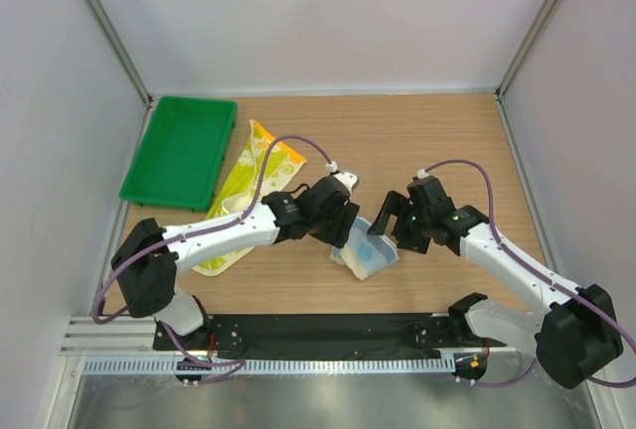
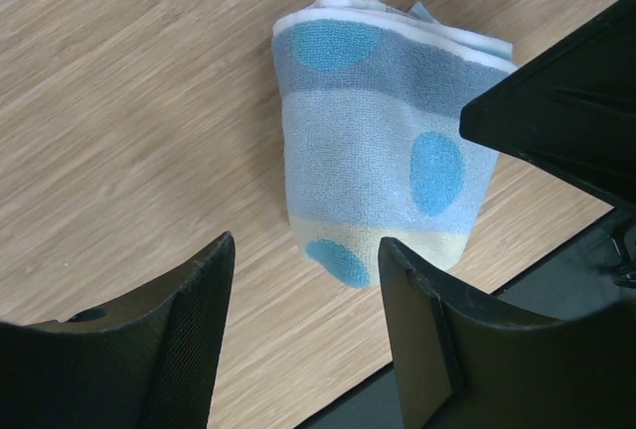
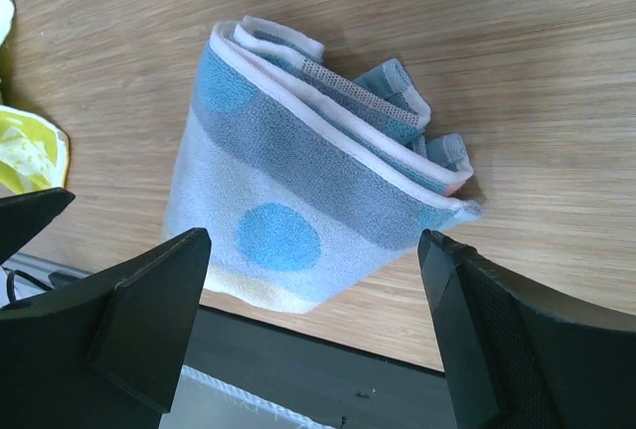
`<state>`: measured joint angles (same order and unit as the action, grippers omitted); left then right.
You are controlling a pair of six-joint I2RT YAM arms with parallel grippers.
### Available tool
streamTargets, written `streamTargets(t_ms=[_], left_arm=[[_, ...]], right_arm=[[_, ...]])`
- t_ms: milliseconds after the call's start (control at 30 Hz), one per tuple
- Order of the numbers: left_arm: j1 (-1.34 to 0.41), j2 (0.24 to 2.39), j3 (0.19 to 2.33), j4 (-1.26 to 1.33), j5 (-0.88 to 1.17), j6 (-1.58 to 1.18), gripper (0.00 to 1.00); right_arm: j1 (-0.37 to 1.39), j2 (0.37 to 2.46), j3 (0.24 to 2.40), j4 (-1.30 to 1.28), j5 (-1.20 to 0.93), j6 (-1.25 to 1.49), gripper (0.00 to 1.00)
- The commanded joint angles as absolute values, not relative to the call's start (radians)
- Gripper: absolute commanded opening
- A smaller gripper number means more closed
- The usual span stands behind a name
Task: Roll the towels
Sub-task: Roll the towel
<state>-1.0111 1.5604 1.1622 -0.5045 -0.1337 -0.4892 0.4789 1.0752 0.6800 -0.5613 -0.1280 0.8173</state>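
The light blue towel with darker blue spots lies loosely folded into a short bundle on the wooden table, near its front edge. Both grippers hover just above it. My left gripper is on its left, open, with only wood between its fingers; the bundle lies just beyond the fingertips. My right gripper is on the bundle's right, open wide, its fingers straddling the near end of the bundle without touching it. The yellow-green towel lies flat, stretched diagonally under the left arm.
A green plastic tray sits at the back left, next to the yellow-green towel. A black strip runs along the table's near edge, just in front of the bundle. White walls close in the left, back and right sides.
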Motion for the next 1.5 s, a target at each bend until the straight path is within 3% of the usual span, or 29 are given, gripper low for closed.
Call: streamTargets(t_ms=[0,400,667,767,800,900,1000,1300,1467], left_arm=[[-0.971,1.584,1.183,-0.469,-0.03,-0.451,0.61],[-0.957,1.787,1.246,-0.399,0.123,-0.472,0.61],[-0.959,1.804,1.157,-0.299,0.228,-0.537,0.59],[-0.957,1.816,1.134,-0.261,0.253,-0.555,0.34],[-0.957,1.818,1.131,-0.253,0.268,-0.56,0.17],[-0.957,1.801,1.12,-0.241,0.275,-0.563,0.0],[-0.95,1.735,1.15,-0.329,0.186,-0.526,0.0],[-0.922,1.519,1.37,-0.845,-0.36,-0.396,0.0],[-0.968,1.491,1.433,-0.952,-0.563,-0.419,0.0]], right_arm=[[0.483,1.077,0.712,-0.557,-0.098,0.81,0.93],[0.48,1.057,0.727,-0.587,-0.046,0.811,0.94],[0.48,1.054,0.73,-0.598,-0.032,0.807,0.95],[0.479,1.057,0.733,-0.597,-0.037,0.808,0.95],[0.48,1.057,0.733,-0.598,-0.035,0.808,0.95],[0.476,1.045,0.742,-0.614,-0.025,0.802,0.95],[0.459,1.023,0.765,-0.637,-0.011,0.785,0.95],[0.379,0.983,0.854,-0.684,-0.021,0.749,0.96],[0.357,0.988,0.858,-0.686,-0.04,0.736,0.96]])
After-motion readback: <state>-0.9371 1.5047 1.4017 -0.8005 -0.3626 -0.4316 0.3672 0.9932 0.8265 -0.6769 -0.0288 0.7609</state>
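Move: The folded blue towel lies below the left hand, its middle about 5 cm to the right, 3 cm back and 8 cm down. The yellow-green towel is some 22 cm left and 7 cm ahead; beyond it the green tray is roughly 35 cm left and 17 cm ahead. From the right hand, the blue towel is about 6 cm left, 4 cm back and 5 cm down. Left hand sinks 7 cm rightward, pinches the blue towel, lifts 15 cm, swinging forward-left; open right hand rises. ##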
